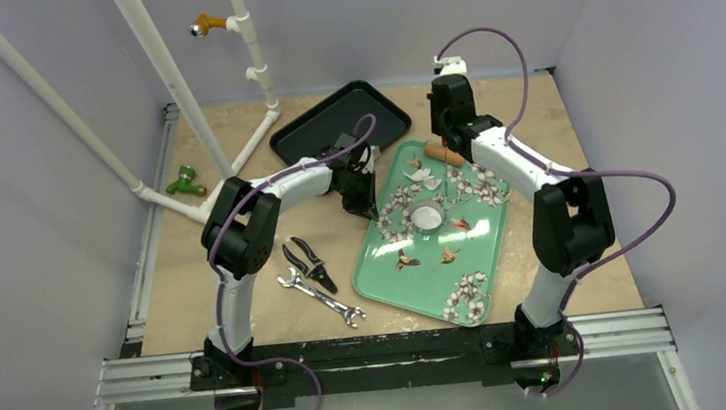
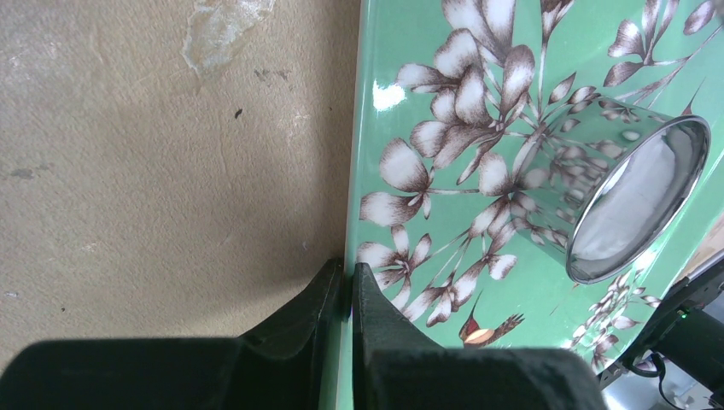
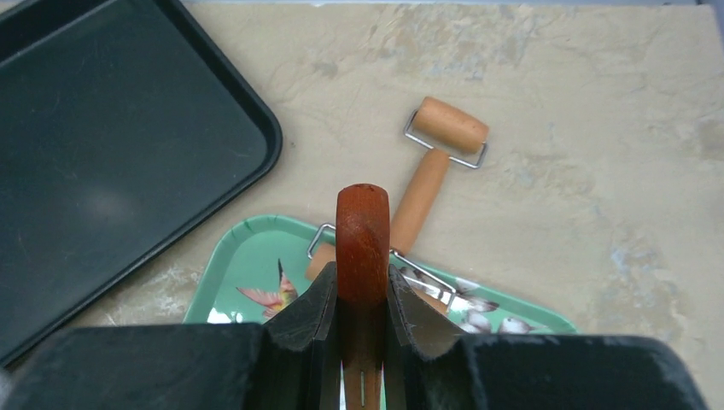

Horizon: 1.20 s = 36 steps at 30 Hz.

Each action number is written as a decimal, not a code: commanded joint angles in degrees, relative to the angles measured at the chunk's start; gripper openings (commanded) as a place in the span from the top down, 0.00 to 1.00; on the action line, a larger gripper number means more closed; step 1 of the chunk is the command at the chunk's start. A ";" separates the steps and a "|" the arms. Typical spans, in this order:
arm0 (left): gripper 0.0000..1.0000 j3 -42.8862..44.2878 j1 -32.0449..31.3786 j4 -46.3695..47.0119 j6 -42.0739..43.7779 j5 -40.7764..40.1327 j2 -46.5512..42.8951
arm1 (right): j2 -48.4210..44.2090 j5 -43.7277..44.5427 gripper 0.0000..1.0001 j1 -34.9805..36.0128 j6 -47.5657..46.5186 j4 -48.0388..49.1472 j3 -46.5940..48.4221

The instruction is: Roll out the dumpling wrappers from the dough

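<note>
A green floral tray [image 1: 390,263] lies mid-table. On it stands a shiny metal ring [image 1: 427,216], also in the left wrist view [image 2: 598,184], with flat white dough, a dumpling wrapper [image 2: 636,201], inside it. My left gripper [image 1: 361,203] is at the tray's left edge, shut on the tray's rim [image 2: 350,295]. My right gripper [image 1: 448,145] hovers at the tray's far end, shut on a red-brown wooden handle [image 3: 362,235] that sticks out past the fingers. Behind it lies a light wooden roller [image 3: 450,125] with a wire frame.
A black tray [image 1: 339,119] sits at the back, just beyond the green tray. Pliers [image 1: 309,263] and a wrench [image 1: 323,297] lie left of the green tray. White pipes [image 1: 256,75] and a green fitting [image 1: 185,182] stand at the back left.
</note>
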 commanded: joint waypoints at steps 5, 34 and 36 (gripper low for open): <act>0.96 0.13 0.81 -0.45 0.06 -1.33 -0.34 | 7.40 -1.43 1.00 0.03 3.47 4.08 5.27; 0.95 -0.15 2.38 -0.05 0.21 -2.01 -0.35 | 22.26 6.42 1.00 2.76 4.29 10.26 27.87; 0.95 -0.13 2.37 -0.05 0.20 -1.93 -0.41 | 20.25 6.14 1.00 2.73 3.61 10.70 26.75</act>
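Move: The right hand, still gripping the scraper's handle, has the dough scraps about 7 cm back, 4 cm to its left and 18 cm below. The roller lies some 2 cm back of this hand, with no sideways offset; the ring cutter stands about 17 cm back and 4 cm left, both well below. From the left hand, which keeps pinching the green tray's rim, the scraps are about 8 cm ahead and 11 cm right, almost level. The right hand dips its scraper 5 cm, then drives about 11 cm forward, finally left, pushing the dough scraps. ##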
